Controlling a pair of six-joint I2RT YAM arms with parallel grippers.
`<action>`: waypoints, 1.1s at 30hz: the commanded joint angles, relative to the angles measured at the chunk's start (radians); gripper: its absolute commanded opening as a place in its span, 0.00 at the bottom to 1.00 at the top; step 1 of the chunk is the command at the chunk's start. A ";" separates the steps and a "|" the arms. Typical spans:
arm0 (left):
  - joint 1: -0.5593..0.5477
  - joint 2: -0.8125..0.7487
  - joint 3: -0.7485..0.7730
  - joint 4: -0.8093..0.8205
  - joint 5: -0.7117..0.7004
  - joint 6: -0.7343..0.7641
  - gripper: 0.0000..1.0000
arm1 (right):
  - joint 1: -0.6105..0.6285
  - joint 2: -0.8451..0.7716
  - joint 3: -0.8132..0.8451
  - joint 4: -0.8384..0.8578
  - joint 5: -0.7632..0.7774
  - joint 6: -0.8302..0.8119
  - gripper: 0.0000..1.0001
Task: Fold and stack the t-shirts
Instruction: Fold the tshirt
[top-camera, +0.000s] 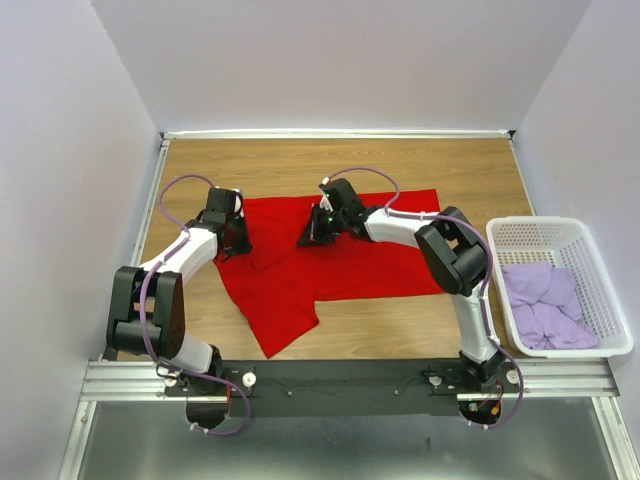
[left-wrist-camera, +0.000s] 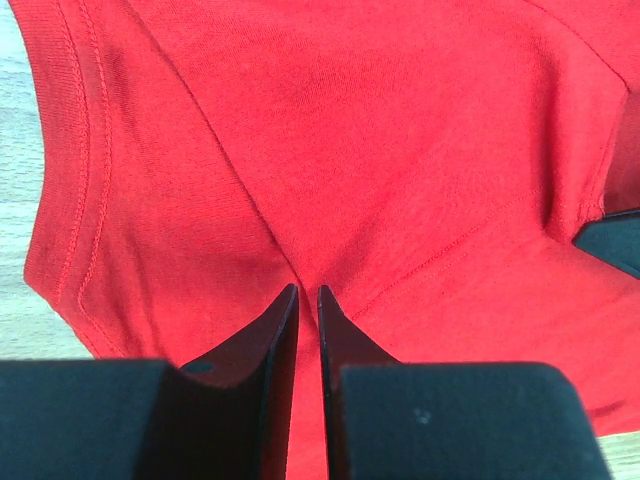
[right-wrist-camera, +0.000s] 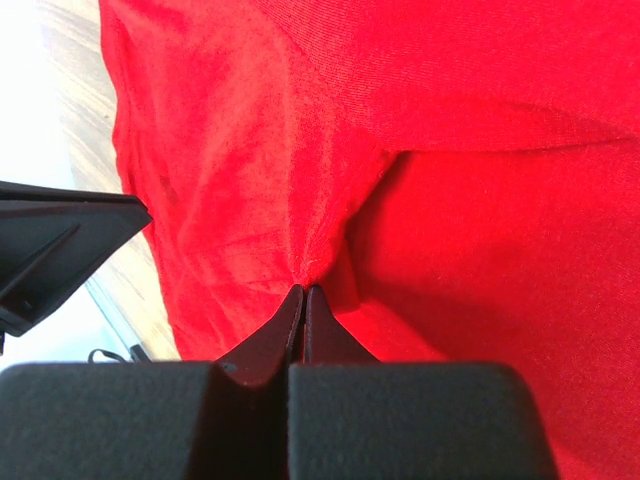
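Note:
A bright red t-shirt (top-camera: 340, 265) lies spread on the wooden table, one part trailing toward the near edge. My left gripper (top-camera: 238, 240) sits at the shirt's left side. Its jaws (left-wrist-camera: 308, 292) stand a narrow slit apart with a fold of red cloth (left-wrist-camera: 400, 150) between them. My right gripper (top-camera: 308, 238) is over the shirt's middle, shut, and the red cloth (right-wrist-camera: 480, 200) gathers into a pinch at its tips (right-wrist-camera: 303, 290). Pale lilac t-shirts (top-camera: 545, 305) lie crumpled in the basket at the right.
A white lattice basket (top-camera: 540, 225) stands at the table's right edge. Grey walls close in the table on the left, back and right. The arms' mounting rail (top-camera: 340, 380) runs along the near edge. Bare wood (top-camera: 300, 165) shows behind the shirt.

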 joint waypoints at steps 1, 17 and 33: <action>0.001 -0.030 0.024 -0.018 -0.028 0.006 0.21 | 0.008 -0.014 0.037 0.014 -0.007 0.042 0.04; 0.001 -0.059 0.009 -0.043 -0.005 -0.014 0.21 | 0.007 -0.097 -0.073 -0.085 0.156 -0.047 0.13; 0.036 0.016 0.131 -0.029 -0.061 0.007 0.21 | -0.117 -0.232 -0.088 -0.160 0.327 -0.257 0.56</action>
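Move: The right fingers are shut on the inner corner of the t-shirt's folded flap, right at the hand point. From that hand, the shirt's far edge is about 10 cm straight ahead, the notch between sleeve and hem some 14 cm back and 2 cm to the right, and the flap crease's near end roughly 7 cm back and 12 cm left. The flap corner is about 15 cm right of the left hand and 2 cm ahead. Rightward, away from the flap corner: after a slight hover the right hand frees its pinch and travels about 6 cm to its right over the shirt. It dips by roughly a centimetre on the way, then rises and eases forward at the end, while the fingers spread to about half open and tilt some 15 degrees to point more steeply down. The left hand, barely parted over the shirt's left side, lifts a centimetre or two. ##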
